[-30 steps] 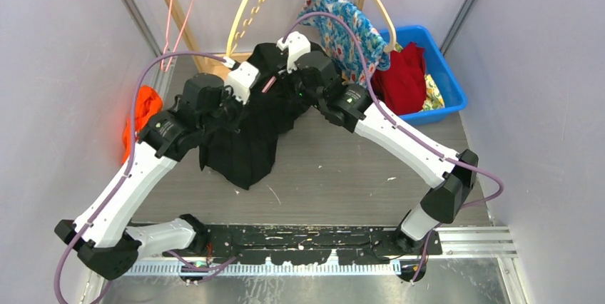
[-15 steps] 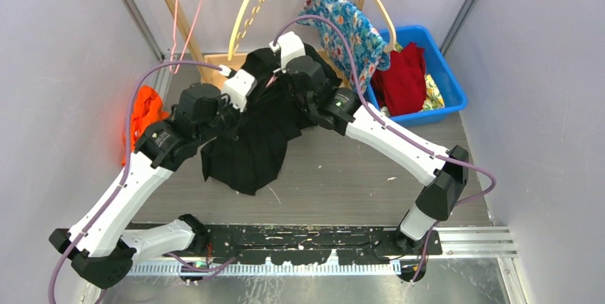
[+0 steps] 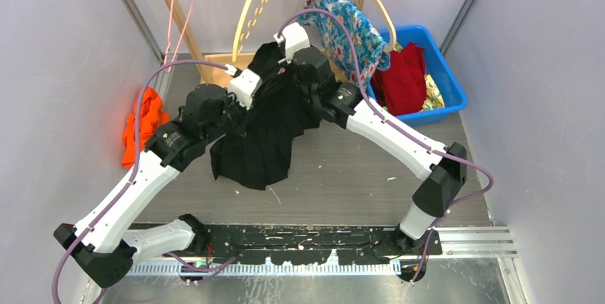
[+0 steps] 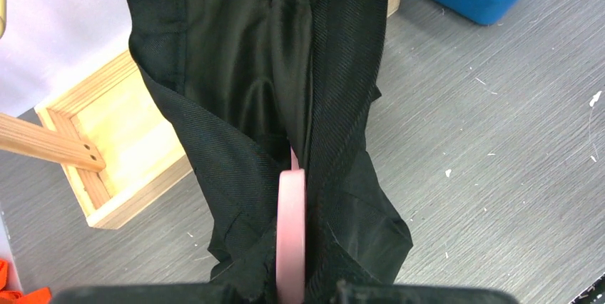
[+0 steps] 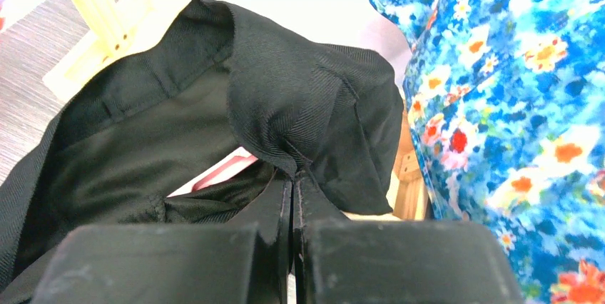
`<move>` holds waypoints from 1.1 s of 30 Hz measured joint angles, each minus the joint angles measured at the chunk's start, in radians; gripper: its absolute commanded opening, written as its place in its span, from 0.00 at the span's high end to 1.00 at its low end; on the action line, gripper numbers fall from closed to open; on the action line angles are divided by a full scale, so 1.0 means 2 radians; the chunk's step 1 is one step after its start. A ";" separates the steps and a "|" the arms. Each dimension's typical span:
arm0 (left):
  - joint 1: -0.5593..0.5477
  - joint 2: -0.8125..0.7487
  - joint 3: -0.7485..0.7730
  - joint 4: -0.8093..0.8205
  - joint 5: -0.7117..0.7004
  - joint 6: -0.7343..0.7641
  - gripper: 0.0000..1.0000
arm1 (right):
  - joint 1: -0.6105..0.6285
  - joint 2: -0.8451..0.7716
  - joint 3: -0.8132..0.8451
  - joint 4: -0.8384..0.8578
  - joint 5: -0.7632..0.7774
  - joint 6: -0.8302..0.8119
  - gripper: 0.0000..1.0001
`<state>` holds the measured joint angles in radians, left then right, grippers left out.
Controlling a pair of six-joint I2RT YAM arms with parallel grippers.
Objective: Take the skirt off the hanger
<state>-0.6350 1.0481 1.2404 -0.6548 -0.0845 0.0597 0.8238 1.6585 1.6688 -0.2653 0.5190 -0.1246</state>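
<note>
The black skirt (image 3: 260, 140) hangs between my two arms above the middle of the table. In the left wrist view its folds (image 4: 214, 54) drape on both sides of a pink hanger (image 4: 290, 225). My left gripper (image 4: 290, 286) is shut on that hanger's lower part, its fingers mostly hidden by cloth. In the right wrist view my right gripper (image 5: 292, 179) is shut on a pinch of the skirt's waistband (image 5: 300, 97). A strip of the pink hanger (image 5: 217, 170) shows inside the skirt, left of the jaws.
A wooden rack base (image 4: 107, 147) stands at the back, behind the skirt. A floral garment (image 3: 342, 26) hangs from a hoop close to the right arm. A blue bin (image 3: 448, 76) with red cloth (image 3: 401, 79) sits back right. Orange cloth (image 3: 143, 122) lies by the left wall.
The right jaws have shut on the skirt's waistband. Both arms have drifted slightly with the skirt, and its hanging hem has swung a little to the right.
</note>
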 measured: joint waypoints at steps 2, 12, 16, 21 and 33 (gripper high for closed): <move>0.000 0.000 -0.001 0.007 0.001 0.000 1.00 | -0.011 0.000 0.000 0.009 -0.019 -0.001 0.99; 0.000 0.000 -0.017 0.028 -0.002 -0.001 1.00 | -0.054 0.029 0.000 0.030 -0.109 -0.003 0.99; 0.001 0.000 -0.017 0.025 -0.015 0.001 1.00 | -0.060 0.034 -0.007 0.039 -0.127 -0.005 0.99; 0.000 0.001 -0.017 0.023 -0.025 0.014 1.00 | -0.061 0.025 -0.023 0.030 -0.130 0.013 0.76; 0.001 -0.025 -0.028 -0.032 -0.063 0.043 1.00 | -0.144 0.018 0.023 -0.079 0.019 -0.034 0.56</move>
<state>-0.6327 0.9989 1.1835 -0.7185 -0.2108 0.1467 0.5362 1.6947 1.7142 -0.4232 0.5564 -0.1932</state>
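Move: In the right fingers is the far waistband of the black skirt; the pink hanger inside the skirt has its middle about 6 cm back, 5 cm left and 3 cm lower. The floral cloth hangs about 11 cm ahead and 14 cm to the right hand's right, near its height, and the yellow hanger's near tip about 4 cm ahead and 10 cm left. From the left hand, still gripping the hanger, that waistband is some 11 cm ahead and 10 cm right, slightly higher. Drawing the pinched waistband forward about 4 cm and down, away from the left hand, the right hand then opens, lets go and swings right some 14 cm towards the floral cloth, turning clockwise. The left hand keeps hold of the pink hanger, edging forward at first, then moving left nearly 4 cm, sinking a little and tilting left side up. ##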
